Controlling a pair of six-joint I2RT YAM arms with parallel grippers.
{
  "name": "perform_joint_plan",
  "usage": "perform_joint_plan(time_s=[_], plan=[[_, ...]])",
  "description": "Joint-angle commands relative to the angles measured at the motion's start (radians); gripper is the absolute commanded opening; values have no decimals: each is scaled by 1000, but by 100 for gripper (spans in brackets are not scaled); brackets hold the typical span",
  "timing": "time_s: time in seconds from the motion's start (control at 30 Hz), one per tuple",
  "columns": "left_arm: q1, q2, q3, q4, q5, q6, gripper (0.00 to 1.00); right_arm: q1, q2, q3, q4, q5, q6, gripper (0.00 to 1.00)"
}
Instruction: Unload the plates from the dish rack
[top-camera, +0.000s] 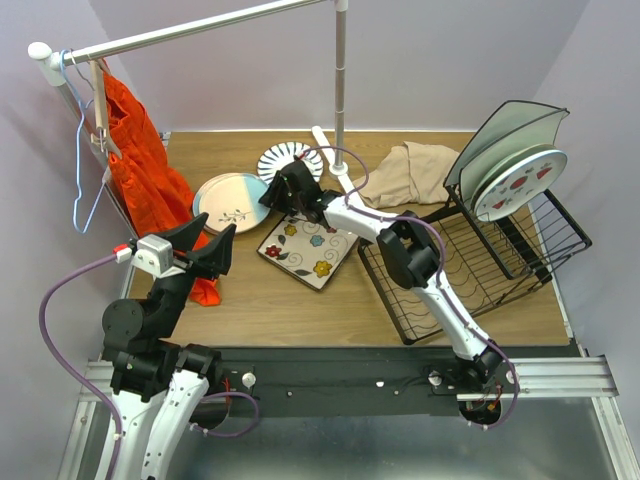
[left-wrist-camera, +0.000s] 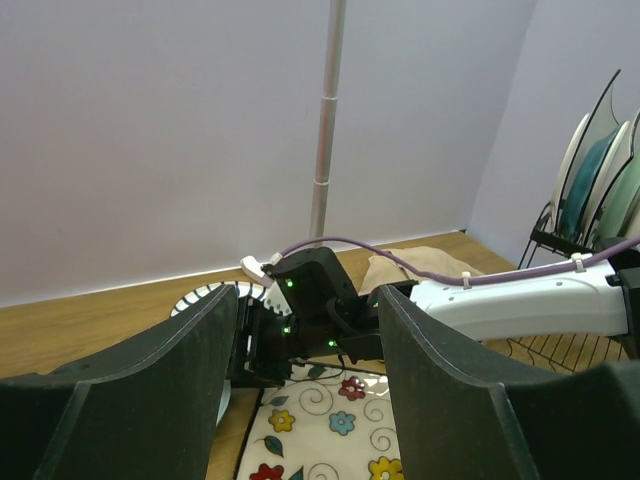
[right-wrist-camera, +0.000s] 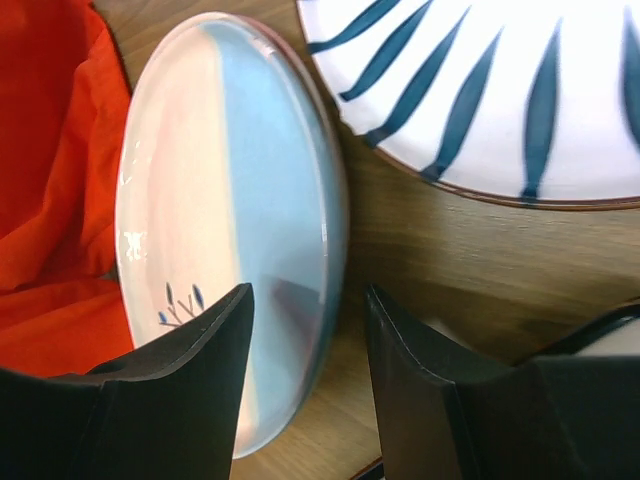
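Observation:
The black wire dish rack (top-camera: 470, 275) stands at the right, with a red-spotted plate (top-camera: 520, 183) and a larger pale plate (top-camera: 505, 128) upright in its slots. Three plates lie on the wood. They are a pink-and-blue one (top-camera: 232, 200) (right-wrist-camera: 230, 220), a white one with dark stripes (top-camera: 285, 157) (right-wrist-camera: 480, 90) and a square floral one (top-camera: 308, 250) (left-wrist-camera: 335, 430). My right gripper (top-camera: 272, 195) (right-wrist-camera: 308, 295) hovers open just above the pink-and-blue plate's rim, holding nothing. My left gripper (top-camera: 222, 250) (left-wrist-camera: 308, 300) is open and empty, left of the floral plate.
A white clothes rail (top-camera: 200, 30) with its pole (top-camera: 340, 90) spans the back. An orange garment (top-camera: 145, 165) and a blue hanger (top-camera: 85, 190) hang at the left. A beige cloth (top-camera: 415, 170) lies behind the rack.

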Motion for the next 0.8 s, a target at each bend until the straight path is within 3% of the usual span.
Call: perform_joint_plan(time_s=[0.0, 0.3, 0.57, 0.77], plan=[[-2, -14, -4, 3, -7, -1, 67, -2, -63, 12, -54, 93, -38, 56], [-2, -8, -5, 5, -4, -1, 67, -2, -65, 14, -54, 79, -51, 47], [-2, -9, -4, 5, -5, -1, 67, -2, -49, 37, -54, 70, -46, 27], [-2, -8, -5, 5, -2, -1, 67, 0, -19, 92, -54, 47, -31, 20]])
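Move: Just off the right hand's fingers lies the right-hand rim of the blue-and-cream plate; that plate's middle is some 9 cm to the hand's left, about 1 cm farther out and 2 cm lower. The striped plate sits about 11 cm ahead and 6 cm right of the hand, the flowered square plate roughly 11 cm back and 11 cm right. From the left hand, the blue-and-cream plate lies about 29 cm ahead, 3 cm left and some 35 cm below. Easing about 1 cm to the right and a touch forward, out towards the right-hand rim of the blue-and-cream plate, the right hand then all but halts and draws its half-open fingers most of the way shut, one on each side of that rim, pinching it. The wrist hardly turns, and the hand only begins to rise at the very end. ##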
